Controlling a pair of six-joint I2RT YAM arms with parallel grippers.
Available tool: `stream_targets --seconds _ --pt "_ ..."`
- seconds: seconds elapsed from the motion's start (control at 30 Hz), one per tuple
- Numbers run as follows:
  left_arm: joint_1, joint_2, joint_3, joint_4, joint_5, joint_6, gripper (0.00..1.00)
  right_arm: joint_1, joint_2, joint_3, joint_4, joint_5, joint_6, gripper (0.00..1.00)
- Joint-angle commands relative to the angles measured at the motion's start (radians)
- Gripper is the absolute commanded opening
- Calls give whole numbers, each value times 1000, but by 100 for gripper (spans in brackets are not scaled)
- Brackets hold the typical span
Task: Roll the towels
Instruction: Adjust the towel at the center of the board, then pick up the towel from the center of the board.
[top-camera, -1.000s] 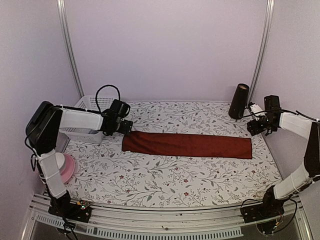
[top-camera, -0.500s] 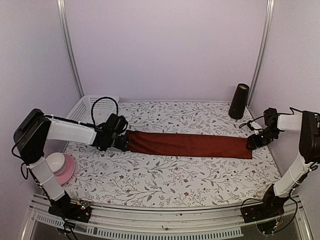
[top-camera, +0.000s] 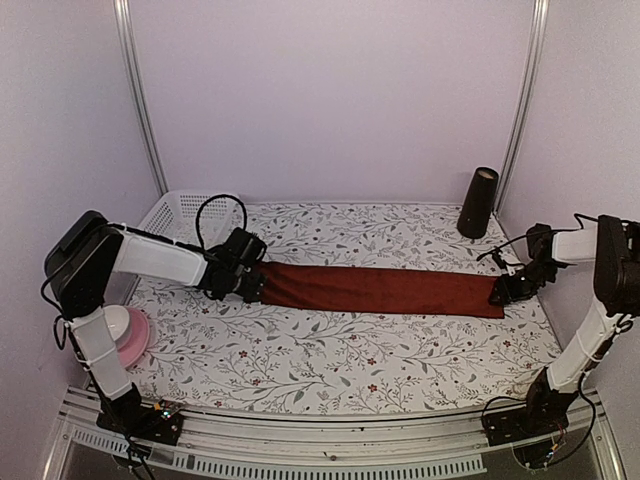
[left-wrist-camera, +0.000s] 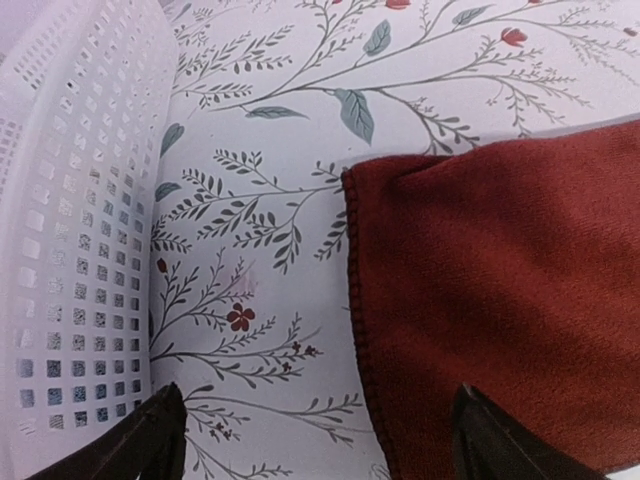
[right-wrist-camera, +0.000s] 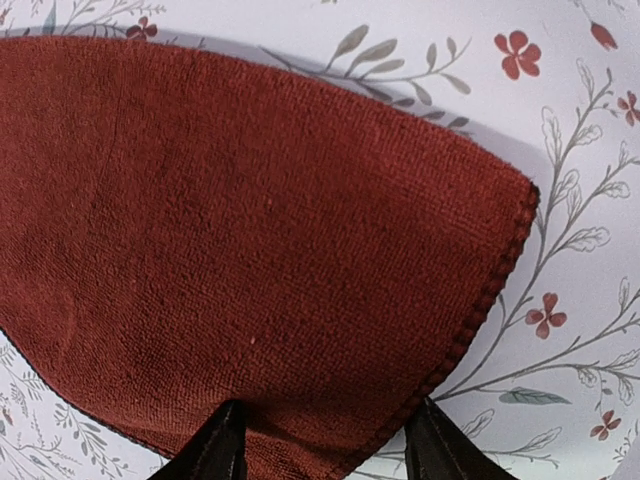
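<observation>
One dark red-maroon towel (top-camera: 378, 290) lies flat as a long strip across the flowered table. My left gripper (top-camera: 247, 285) is low at its left end. In the left wrist view the gripper (left-wrist-camera: 320, 445) is wide open, one finger over bare table and the other fingertip (left-wrist-camera: 495, 440) over the towel (left-wrist-camera: 500, 290), astride its hemmed edge. My right gripper (top-camera: 502, 290) is down at the towel's right end. In the right wrist view its gripper (right-wrist-camera: 325, 455) is half narrowed, and the towel's rounded corner (right-wrist-camera: 280, 250) lies between the two fingers.
A white perforated basket (top-camera: 178, 213) stands at the back left, its wall (left-wrist-camera: 70, 200) close beside my left gripper. A dark cone-shaped cup (top-camera: 478, 203) stands at the back right. A white bowl on a pink plate (top-camera: 122, 335) sits at the left edge.
Both grippers have come down onto the towel's two ends. The left one moved a little lower at the left hem. The right one's jaws have narrowed around the right corner.
</observation>
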Motion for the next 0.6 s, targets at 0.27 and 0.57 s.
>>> stream_targets --seconds 0.27,0.57 --pt "-99 -87 -15 -34 -133 16 92 -18 122 55 -14 -31 31 28" --pt "-129 -92 -28 -51 -142 4 93 -18 80 102 -18 2 20 2"
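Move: The towel's right end lies right at the right hand's half-open fingers, its middle about 1 cm ahead and 1 cm below; the black cylinder stands some 20 cm ahead of that hand and 1 cm to its left. From the left hand, the towel's left end lies about 5 cm ahead, 2 cm to the right and 4 cm below, and the white basket some 19 cm ahead and 18 cm to the left at about its height. The towel's right end gets gathered and pinched by the right hand, which slides forward about 2 cm, low over the board, while its fingers close from half open to nearly shut, then stays there. Meanwhile the left hand, wide open and empty, rises about 3 cm by the towel's left end, drifting some 2 cm right and 2 cm back and tipping up slightly. ##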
